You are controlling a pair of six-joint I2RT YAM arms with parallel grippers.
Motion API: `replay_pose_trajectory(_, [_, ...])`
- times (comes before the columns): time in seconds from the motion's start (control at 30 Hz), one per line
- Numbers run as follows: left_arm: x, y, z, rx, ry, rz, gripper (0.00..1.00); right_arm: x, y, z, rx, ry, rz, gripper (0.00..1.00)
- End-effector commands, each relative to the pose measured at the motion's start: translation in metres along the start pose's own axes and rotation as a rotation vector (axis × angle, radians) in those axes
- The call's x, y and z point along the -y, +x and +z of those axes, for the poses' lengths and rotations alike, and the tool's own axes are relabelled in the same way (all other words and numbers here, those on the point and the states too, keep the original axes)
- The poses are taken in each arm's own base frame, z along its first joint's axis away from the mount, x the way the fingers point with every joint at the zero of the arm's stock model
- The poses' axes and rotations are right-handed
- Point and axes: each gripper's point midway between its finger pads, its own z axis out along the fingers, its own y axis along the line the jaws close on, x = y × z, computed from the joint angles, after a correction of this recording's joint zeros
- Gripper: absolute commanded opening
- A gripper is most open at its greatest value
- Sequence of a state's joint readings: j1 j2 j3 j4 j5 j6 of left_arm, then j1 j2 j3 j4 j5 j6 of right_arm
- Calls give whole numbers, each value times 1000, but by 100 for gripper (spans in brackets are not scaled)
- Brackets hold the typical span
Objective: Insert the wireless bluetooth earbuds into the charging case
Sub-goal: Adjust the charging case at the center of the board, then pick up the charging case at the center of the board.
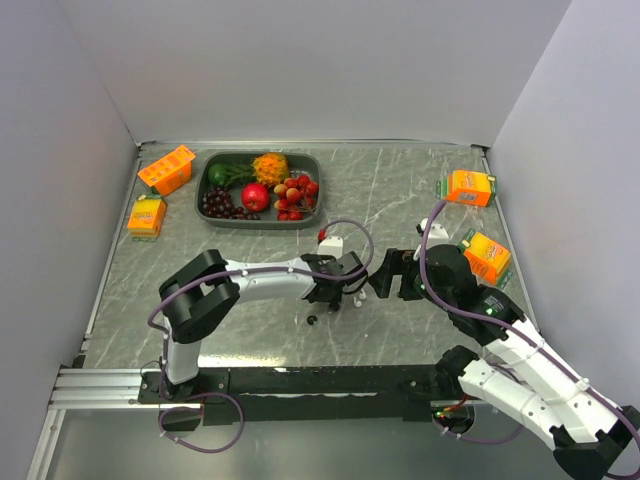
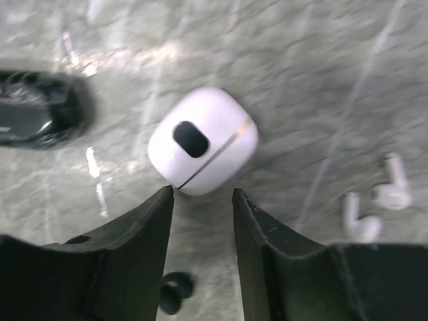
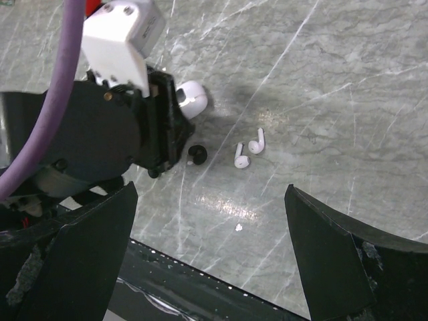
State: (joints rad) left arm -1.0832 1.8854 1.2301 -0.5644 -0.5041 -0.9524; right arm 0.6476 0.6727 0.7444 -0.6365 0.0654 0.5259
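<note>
A closed white charging case (image 2: 202, 140) with a black oval on it lies on the marble just beyond my left gripper's fingertips. That gripper (image 2: 202, 194) is open, with nothing between its jaws. In the right wrist view the case (image 3: 192, 99) peeks out from behind the left gripper's body (image 3: 100, 140). Two white earbuds (image 2: 394, 190) (image 2: 361, 224) lie loose to the right, and a black earbud (image 2: 175, 291) lies under the left finger. A blurred glossy black case (image 2: 37, 110) sits at the left. My right gripper (image 3: 210, 190) hangs wide open and empty above the table, near the white earbuds (image 3: 241, 159) and the black earbud (image 3: 196, 154).
A dark tray (image 1: 205, 190) of fruit stands at the back left, with an orange basket and an orange carton beside it. Two more orange cartons (image 1: 468, 187) (image 1: 487, 257) sit along the right wall. A black rail (image 1: 300, 380) runs along the near edge.
</note>
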Motion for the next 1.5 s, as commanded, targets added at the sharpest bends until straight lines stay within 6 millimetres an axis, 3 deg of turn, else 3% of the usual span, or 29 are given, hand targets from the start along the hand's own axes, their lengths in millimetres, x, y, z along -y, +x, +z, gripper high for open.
replay_pose_trajectory(0.0, [28,-26,-13,39,69,-51,49,-4,-9,-5,33,-14,-6,99])
replay_pose_trajectory(0.13, [21,-52,-39,114,89,-86,56,-4,-11,-3,36,-7,-12,99])
replay_pose_trajectory(0.3, [-7,-59,-55,151,85,-113,58,-3,-12,0,35,-2,-13,99])
replay_pose_trajectory(0.43, [-27,-57,-39,106,97,-30,59,-2,-10,-1,34,2,-21,99])
replay_pose_trajectory(0.53, [-32,-53,-21,54,115,55,59,0,-9,-1,33,10,-23,99])
replay_pose_trajectory(0.87, [-1,-72,-13,53,177,57,68,-1,-10,-1,29,11,-27,99])
replay_pose_trajectory(1.0, [1,-74,-18,65,207,62,80,3,-10,-2,30,26,-31,99])
replay_pose_trajectory(1.03, [0,-72,-18,63,211,65,91,5,-8,-1,28,31,-32,100])
replay_pose_trajectory(1.23, [3,-61,-13,30,241,112,99,3,-6,2,17,25,-25,99])
replay_pose_trajectory(1.37, [9,-59,-11,28,272,119,98,3,-9,-1,26,27,-23,99])
replay_pose_trajectory(1.47, [11,-55,-3,1,264,147,90,3,-13,-6,41,28,-25,99])
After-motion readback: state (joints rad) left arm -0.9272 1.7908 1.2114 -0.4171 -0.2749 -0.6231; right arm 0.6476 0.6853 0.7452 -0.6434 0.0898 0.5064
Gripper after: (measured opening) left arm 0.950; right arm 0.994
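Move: The charging case lies about 4 cm ahead of the low left hand, straight in front, its near corner right at the left finger's tip. One black earpiece is around 3 cm back and 2 cm left of the hand, its mate level with the hand and 2 cm right. The white earbuds sit some 8 cm right and 1 cm ahead, the black case 9 cm left and 5 cm ahead. From the right hand the charging case is about 8 cm ahead, 11 cm left and 17 cm down. With the left finger seemingly against the case's near corner, the left hand nudges about 2 cm rightward along the near side, then lifts off some 7 cm while swinging back left and forward. It dips halfway down again and drifts right, easing to a near stop low over the case, fingers opening from half to almost fully wide as the wrist turns clockwise a little over 10 degrees. ##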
